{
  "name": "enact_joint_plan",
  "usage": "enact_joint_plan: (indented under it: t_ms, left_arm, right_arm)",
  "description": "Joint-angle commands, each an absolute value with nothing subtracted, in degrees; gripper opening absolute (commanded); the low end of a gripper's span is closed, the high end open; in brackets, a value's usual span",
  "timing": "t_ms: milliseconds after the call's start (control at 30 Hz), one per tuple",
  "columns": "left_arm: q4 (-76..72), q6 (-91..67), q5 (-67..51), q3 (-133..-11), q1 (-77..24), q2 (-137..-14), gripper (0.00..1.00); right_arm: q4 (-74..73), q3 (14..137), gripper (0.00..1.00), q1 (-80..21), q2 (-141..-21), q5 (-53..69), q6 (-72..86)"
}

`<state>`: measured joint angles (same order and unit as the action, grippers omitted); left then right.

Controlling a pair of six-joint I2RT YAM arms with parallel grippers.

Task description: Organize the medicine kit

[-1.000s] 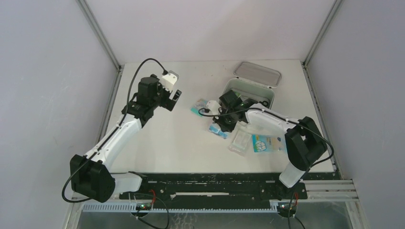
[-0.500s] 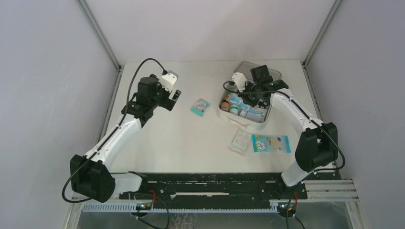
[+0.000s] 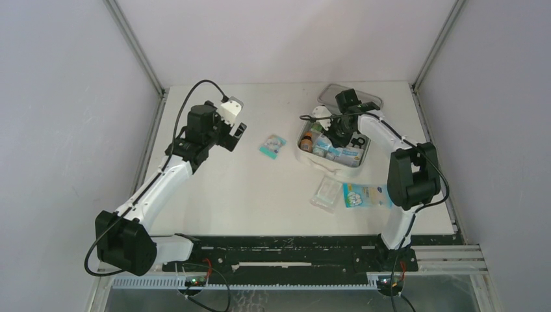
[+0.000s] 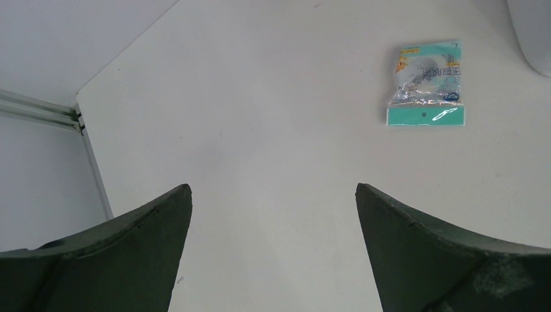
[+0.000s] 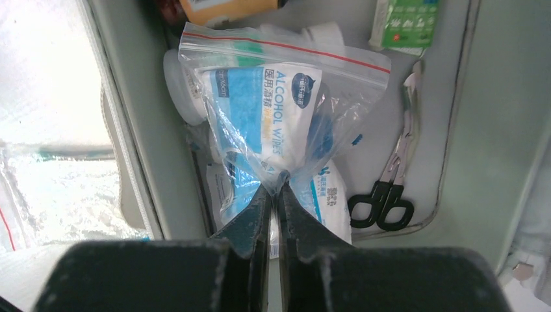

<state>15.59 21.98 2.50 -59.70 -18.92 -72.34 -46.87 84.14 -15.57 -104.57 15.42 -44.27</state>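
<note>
The medicine kit (image 3: 325, 164) lies open at the back right, its lid (image 3: 371, 101) flat behind it. My right gripper (image 3: 338, 136) hangs over the kit's inside (image 5: 484, 110). This gripper (image 5: 278, 185) is shut on the corner of a clear zip bag of alcohol wipes (image 5: 273, 110), which hangs over other packets. Black-handled scissors (image 5: 383, 201), a green box (image 5: 403, 23) and a white bottle (image 5: 179, 84) lie in the kit. My left gripper (image 3: 237, 130) stands open and empty above bare table, and the left wrist view shows its jaws (image 4: 273, 195) wide apart.
A teal packet (image 3: 273, 145) (image 4: 427, 81) lies on the table between the two grippers. In front of the kit lie a clear packet (image 3: 327, 193) and a blue-and-white packet (image 3: 368, 195). Walls close in the table at the left, right and back.
My right gripper lifted the bag of wipes off the table in front of the kit, carried it back over the kit and lowered it inside. The left arm has not moved.
</note>
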Motion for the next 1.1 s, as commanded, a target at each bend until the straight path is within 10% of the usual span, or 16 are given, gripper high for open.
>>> enact_joint_plan:
  t_ms: [0,500,867,1067]
  left_arm:
    - [14.6,22.7,1.0,-61.2,-18.4,-72.1,1.0]
    - [14.6,22.5,0.1,-61.5,-18.5,-72.6,1.0]
    - [14.5,22.7,-0.1,-61.3,-18.5,-72.4,1.0]
    - [14.5,22.7,-0.3,-60.9,-18.5,-72.1,1.0]
  right_arm:
    - [-50.2,86.2,0.04,-13.9,-104.0,15.4,-48.0]
    - [-54.9,82.9,0.12,-10.0,-104.0,15.4,-53.6]
    - [-55.8,83.1,0.47,-9.8,-103.1,16.5,-54.6]
    - [-52.8,83.2,0.45,-9.7,-102.7,19.6,-51.9]
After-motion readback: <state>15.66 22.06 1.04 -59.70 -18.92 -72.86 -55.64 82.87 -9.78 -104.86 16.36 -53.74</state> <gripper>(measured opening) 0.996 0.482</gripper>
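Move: My right hand already pinches the alcohol wipes bag inside the medicine box. The bag's spot among the packs is about 2 cm back, 2 cm to the right and 5 cm below that hand. From the same hand, the scissors lie some 7 cm ahead and 2 cm right, the white bottle about 7 cm left and level, the orange-capped bottle roughly 11 cm left and 2 cm ahead. My left hand has the spot about 35 cm right, 3 cm back and 17 cm below. Keeping the bag low in the box, I carry my right hand about 5 cm to the right and then ease it some 3 cm back towards the box's near right corner, sinking only slightly. Once it has stopped going right, I open the fingers to about half and let go of the bag. ##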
